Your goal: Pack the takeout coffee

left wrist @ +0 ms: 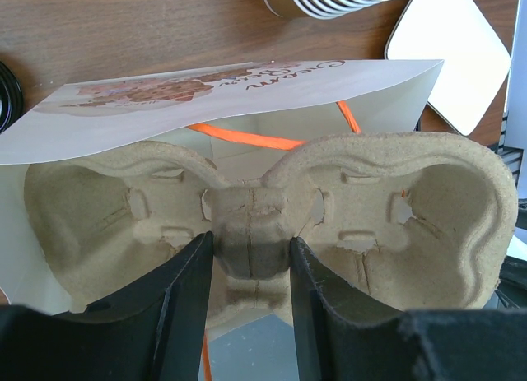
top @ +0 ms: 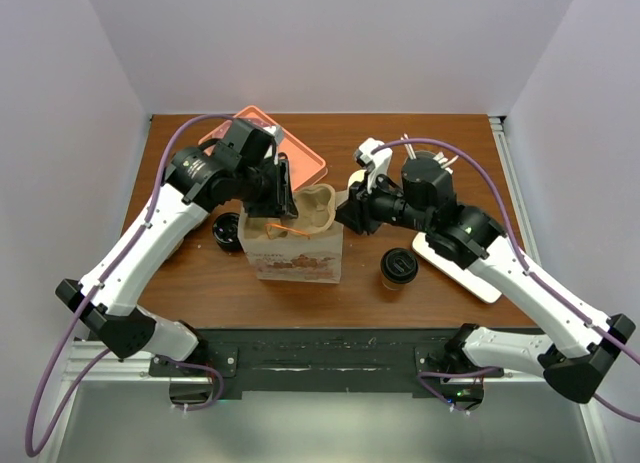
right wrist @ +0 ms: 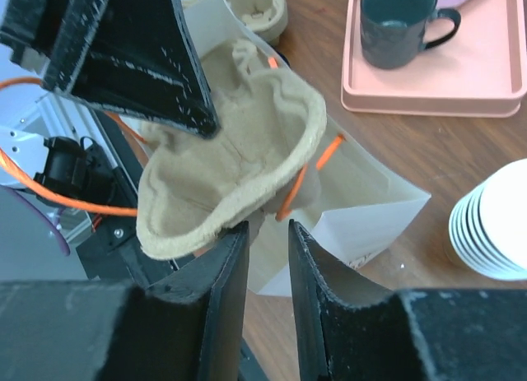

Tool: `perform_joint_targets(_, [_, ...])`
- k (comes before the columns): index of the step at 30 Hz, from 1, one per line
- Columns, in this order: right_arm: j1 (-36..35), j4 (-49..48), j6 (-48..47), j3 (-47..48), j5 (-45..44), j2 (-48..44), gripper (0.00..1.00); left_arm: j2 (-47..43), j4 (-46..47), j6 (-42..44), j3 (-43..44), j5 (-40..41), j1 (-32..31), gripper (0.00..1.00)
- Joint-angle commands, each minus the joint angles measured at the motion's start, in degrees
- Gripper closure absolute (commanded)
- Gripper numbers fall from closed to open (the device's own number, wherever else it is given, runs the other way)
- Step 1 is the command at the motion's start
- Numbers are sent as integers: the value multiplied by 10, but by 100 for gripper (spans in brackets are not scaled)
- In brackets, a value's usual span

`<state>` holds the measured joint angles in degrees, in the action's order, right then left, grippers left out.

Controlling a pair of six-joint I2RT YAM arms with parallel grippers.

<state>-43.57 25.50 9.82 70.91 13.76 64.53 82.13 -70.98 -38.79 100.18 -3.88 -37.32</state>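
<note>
One takeout coffee cup with a black lid stands on the table, right of the white paper bag, and a stack of black lids lies left of it. A pulp cup carrier sits tilted in the bag's mouth. My left gripper is shut on the carrier's centre pillar, above the bag. My right gripper is at the bag's right edge, jaws narrowly apart. The carrier's rim touches its left finger. Orange bag handles loop around the carrier.
A pink tray with a dark green mug lies at the back left. A stack of white paper cups stands behind the right arm. A white board lies at the right. The stack of black lids shows beside the bag.
</note>
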Motion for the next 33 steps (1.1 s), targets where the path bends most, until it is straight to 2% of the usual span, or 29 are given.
perform_joint_targets(1, [1, -62, 12, -2, 17, 2, 71, -1, 11, 17, 17, -15, -1, 85])
perform_joint_targets(6, [1, -66, 12, -8, -19, 3, 80, 0, 22, 17, 8, -25, -1, 85])
perform_joint_targets(10, [1, -57, -2, -2, -39, 9, 100, 2, 22, 18, 8, -27, -2, 85])
perform_joint_targets(22, [2, -9, -44, 43, -166, 37, 100, 12, 3, 36, 18, -17, -1, 88])
perform_joint_targets(33, [1, -33, -64, 120, -169, 82, 100, 18, -4, 39, 25, -2, -1, 87])
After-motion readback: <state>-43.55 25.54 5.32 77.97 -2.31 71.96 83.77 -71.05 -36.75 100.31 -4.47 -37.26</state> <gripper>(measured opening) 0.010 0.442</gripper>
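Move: Just off the right fingertips, about 1 cm ahead and 1 cm to the left at the same height, is the bag's orange far handle. The cup carrier, held in the bag mouth, is roughly 11 cm left, 2 cm ahead and 3 cm lower. The cup stack stands some 15 cm ahead, 5 cm right and 22 cm below; the lidded coffee 3 cm back, 14 cm right, 25 cm down. From the left hand the handle is about 11 cm right, level fore and aft, 2 cm higher. Closing on the bag's far handle after easing about 1 cm forward, the right fingers pinch the orange strap and draw it some 5 cm farther forward, away from the carrier, first dipping a little, then rising, while the wrist turns about 15 degrees clockwise. The left hand keeps its pinch on the carrier's middle in the bag mouth, sinking slightly. ##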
